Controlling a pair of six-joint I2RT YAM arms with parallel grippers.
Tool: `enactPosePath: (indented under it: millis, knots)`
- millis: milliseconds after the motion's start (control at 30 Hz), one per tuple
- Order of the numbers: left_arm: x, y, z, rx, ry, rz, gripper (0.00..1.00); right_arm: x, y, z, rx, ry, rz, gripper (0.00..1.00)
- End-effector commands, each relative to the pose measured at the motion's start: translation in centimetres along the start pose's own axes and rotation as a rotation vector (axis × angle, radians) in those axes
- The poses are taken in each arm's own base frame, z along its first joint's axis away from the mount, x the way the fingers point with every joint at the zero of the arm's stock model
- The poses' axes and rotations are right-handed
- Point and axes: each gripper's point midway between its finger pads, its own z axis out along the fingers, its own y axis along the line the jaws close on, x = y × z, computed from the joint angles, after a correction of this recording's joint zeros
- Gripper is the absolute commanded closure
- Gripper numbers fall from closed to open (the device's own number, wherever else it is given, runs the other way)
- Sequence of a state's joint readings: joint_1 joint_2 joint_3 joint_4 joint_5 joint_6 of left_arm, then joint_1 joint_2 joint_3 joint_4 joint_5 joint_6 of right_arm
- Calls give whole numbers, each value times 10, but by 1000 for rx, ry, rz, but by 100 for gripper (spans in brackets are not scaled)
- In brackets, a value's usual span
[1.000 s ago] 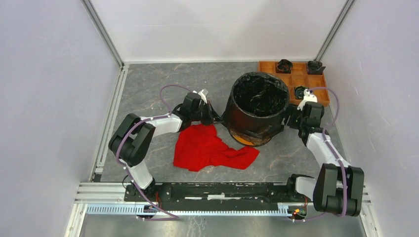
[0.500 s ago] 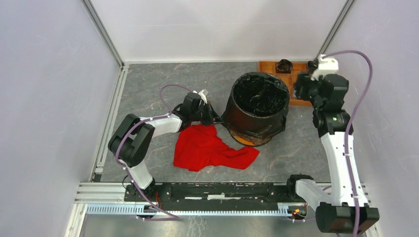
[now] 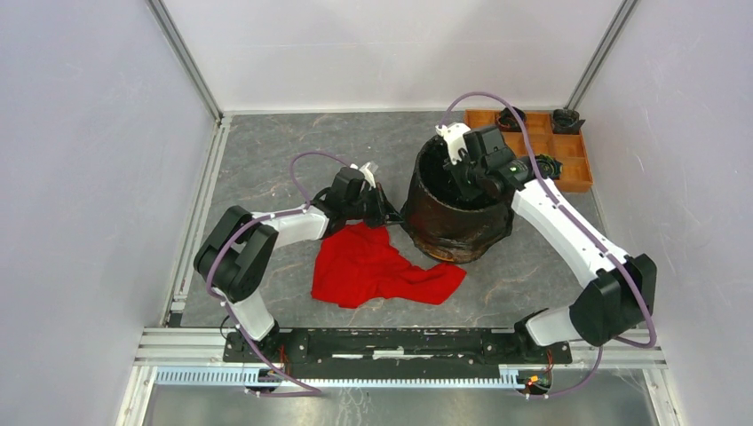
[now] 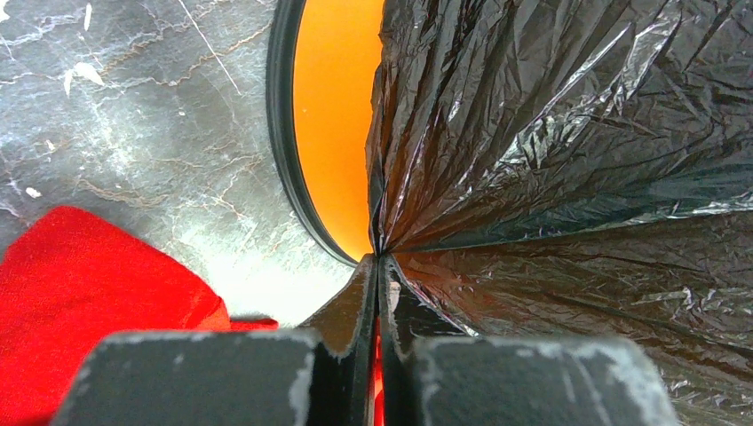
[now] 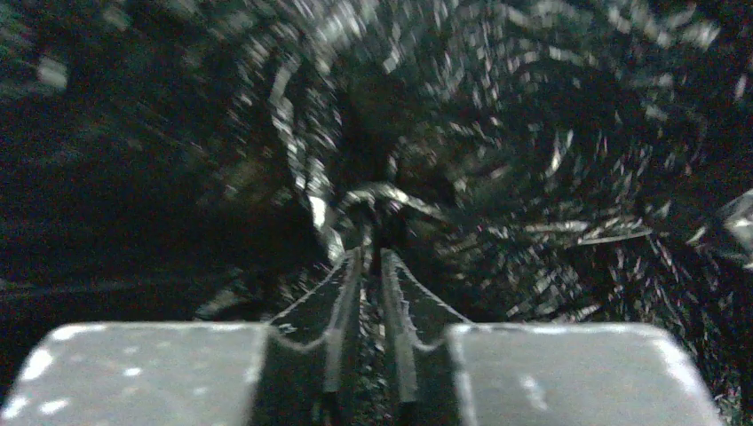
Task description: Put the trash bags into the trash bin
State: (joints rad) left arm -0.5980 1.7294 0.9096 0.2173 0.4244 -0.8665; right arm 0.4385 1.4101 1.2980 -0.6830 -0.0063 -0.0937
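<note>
The trash bag [image 3: 457,229], glossy crinkled black plastic, lines the mouth of the trash bin and hangs down its outside. The trash bin's orange wall [image 4: 333,133] shows beside the bag [image 4: 568,133] in the left wrist view. My left gripper [image 3: 388,213] [image 4: 379,262] is shut on a fold of the bag at the bin's left side, low near the table. My right gripper [image 3: 463,186] [image 5: 373,253] reaches down into the bin's mouth, its jaws nearly together with only a thin slit between them. That view is dark and blurred, so I cannot tell whether plastic is pinched.
A red cloth [image 3: 377,266] [image 4: 80,302] lies crumpled on the table in front of the bin, under the left wrist. An orange-brown compartment tray [image 3: 573,151] at the back right holds small rolled dark bundles [image 3: 511,116]. White walls enclose the table on three sides.
My right arm swung up from the bin's right side, over the tray, then into the bin's mouth, and its jaws narrowed. The left gripper kept its pinch on the bag.
</note>
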Motion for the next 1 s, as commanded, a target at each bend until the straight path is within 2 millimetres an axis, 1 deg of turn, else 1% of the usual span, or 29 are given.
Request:
enactPosePath:
  millis: [0, 33, 67, 167, 267, 567, 700, 733, 833, 967]
  knots:
    - [-12, -27, -9, 67, -37, 80, 94, 27, -27, 1, 147, 122, -50, 91]
    - [-11, -27, -9, 67, -36, 80, 94, 35, -24, 7, 134, 151, -53, 97]
    - [-11, -27, -9, 67, -37, 81, 94, 41, -20, 12, 110, 167, -56, 100]
    - [-11, -27, -10, 66, -40, 84, 94, 55, -10, 26, 61, 180, -58, 100]
    - [-11, -26, -11, 62, -40, 85, 93, 67, -5, 40, 35, 213, -56, 100]
    - [-12, -28, -12, 65, -47, 88, 93, 85, 8, 75, -27, 271, -35, 100]
    - [-13, -29, -13, 65, -52, 89, 93, 95, 12, 85, -35, 265, -21, 100]
    - [-13, -29, -13, 64, -51, 88, 93, 96, 16, 88, -57, 257, -15, 100]
    - [-12, -30, -15, 69, -50, 88, 93, 103, 18, 97, -66, 283, -11, 100]
    - [-14, -35, -22, 74, -66, 99, 92, 111, 20, 105, -72, 321, -8, 100]
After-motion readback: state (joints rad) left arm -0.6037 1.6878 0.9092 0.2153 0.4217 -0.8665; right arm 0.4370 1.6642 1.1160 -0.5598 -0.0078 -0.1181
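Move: The right hand is already in the mouth of the bag-lined trash bin, whose middle lies about 7 cm below it and roughly 1 cm back. The sectioned tray is some 22 cm ahead of the right hand and 19 cm to its right. From the left hand, still pinching the bag's edge, the bin's middle is about 11 cm right, 2 cm ahead and 4 cm higher; the red cloth is 7 cm back, 4 cm left and 9 cm lower. Plunge the right gripper about 14 cm down inside the bag-lined bin, finishing closing the fingers early on the way and letting them tip some 15 degrees steeper; swing slightly right at first, then ease back left. Keep the left fingers pinching the bag's edge beside the bin, letting that hand rise only a little. ##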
